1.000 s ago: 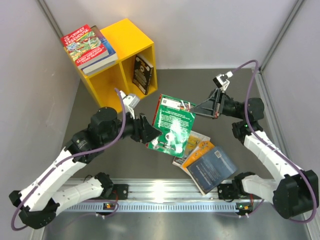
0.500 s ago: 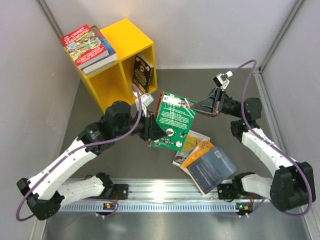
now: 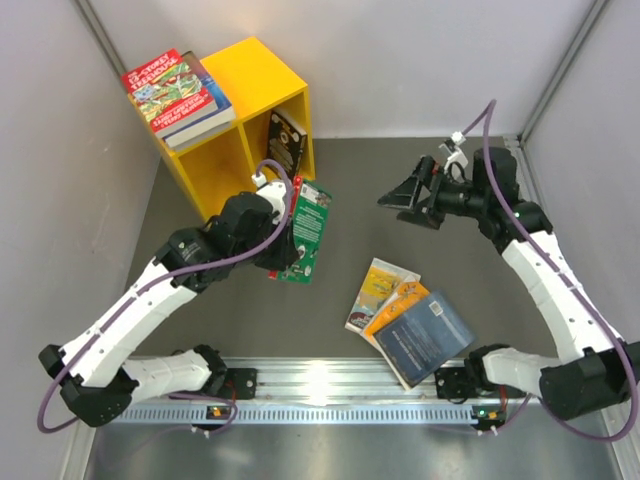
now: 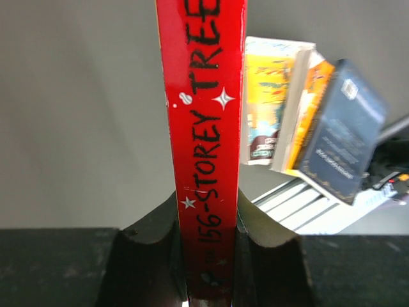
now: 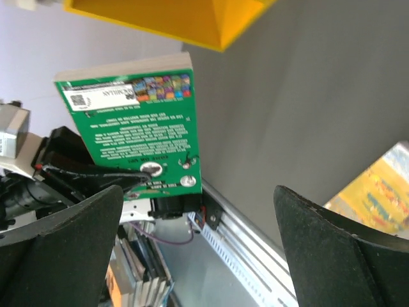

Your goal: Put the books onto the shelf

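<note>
My left gripper is shut on a green-backed book with a red spine, holding it edge-up above the table just in front of the yellow shelf. In the left wrist view both pads press the spine's sides. My right gripper hangs open and empty to the book's right; its wrist view shows the green book apart from its fingers. Books lie stacked on top of the shelf, and a dark one stands in its right compartment. More books lie piled on the table.
Grey walls close in on the left, back and right. An aluminium rail carrying both arm bases runs along the near edge. The pile of books lies between the rail and the right arm.
The right gripper opened, let go of the green book and drew back to the right. The left arm carried the book left toward the shelf and turned it edge-up.
</note>
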Controlling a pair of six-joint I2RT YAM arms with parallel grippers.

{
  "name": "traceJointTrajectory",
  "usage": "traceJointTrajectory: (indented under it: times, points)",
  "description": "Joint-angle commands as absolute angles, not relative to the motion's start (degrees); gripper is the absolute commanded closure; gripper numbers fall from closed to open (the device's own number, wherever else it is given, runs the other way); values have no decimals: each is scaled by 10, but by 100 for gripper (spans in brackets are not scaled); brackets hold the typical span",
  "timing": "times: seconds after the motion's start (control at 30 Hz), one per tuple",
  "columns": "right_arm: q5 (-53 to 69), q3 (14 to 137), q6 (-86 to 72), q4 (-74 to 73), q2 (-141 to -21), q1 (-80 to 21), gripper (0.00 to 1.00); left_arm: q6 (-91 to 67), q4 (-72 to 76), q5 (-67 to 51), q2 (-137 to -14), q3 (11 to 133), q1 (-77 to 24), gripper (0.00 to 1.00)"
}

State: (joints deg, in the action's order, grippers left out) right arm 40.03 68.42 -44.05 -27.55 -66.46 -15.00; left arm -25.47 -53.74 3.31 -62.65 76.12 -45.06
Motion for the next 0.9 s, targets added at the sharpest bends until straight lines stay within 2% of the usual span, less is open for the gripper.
traceJointTrajectory:
  times: [0.0, 0.3, 0.63, 0.87]
  points:
    - [371, 725, -440, -365, -692, -186, 0, -240, -526, 76, -628, 783, -452, 100]
    - [383, 780, -625, -173, -789, -309, 0, -230, -492, 59, -635, 773, -455, 100]
    - [388, 912, -700, -106, -937, -360, 0, -240, -462, 18, -607, 739, -456, 100]
    - [388, 962, -710, -105, -988, -388, 0, -243, -446, 5, -600, 737, -457, 100]
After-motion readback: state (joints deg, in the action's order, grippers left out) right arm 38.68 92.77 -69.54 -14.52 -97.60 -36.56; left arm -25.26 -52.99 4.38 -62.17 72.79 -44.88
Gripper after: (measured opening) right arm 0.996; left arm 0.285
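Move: My left hand already holds the green book near one end; its middle lies about 5 cm ahead and 4 cm right of that hand, nearly level. From my empty right hand that middle is roughly 17 cm left, 3 cm back and 4 cm lower. The black book in the shelf's right compartment stands some 16 cm ahead and 23 cm left of my right hand, lower too; the yellow book lies about 30 cm below it, 7 cm back and 4 cm left. I sweep my open right hand about 18 cm left to the far end of the green book, first dipping a couple of centimetres down and back, then curving forward and up by some 5 cm. On the way its wrist turns some 25 degrees, and the fingers stay wide open beside the book's edge. My left hand keeps its grip, sinking about 2 cm. ##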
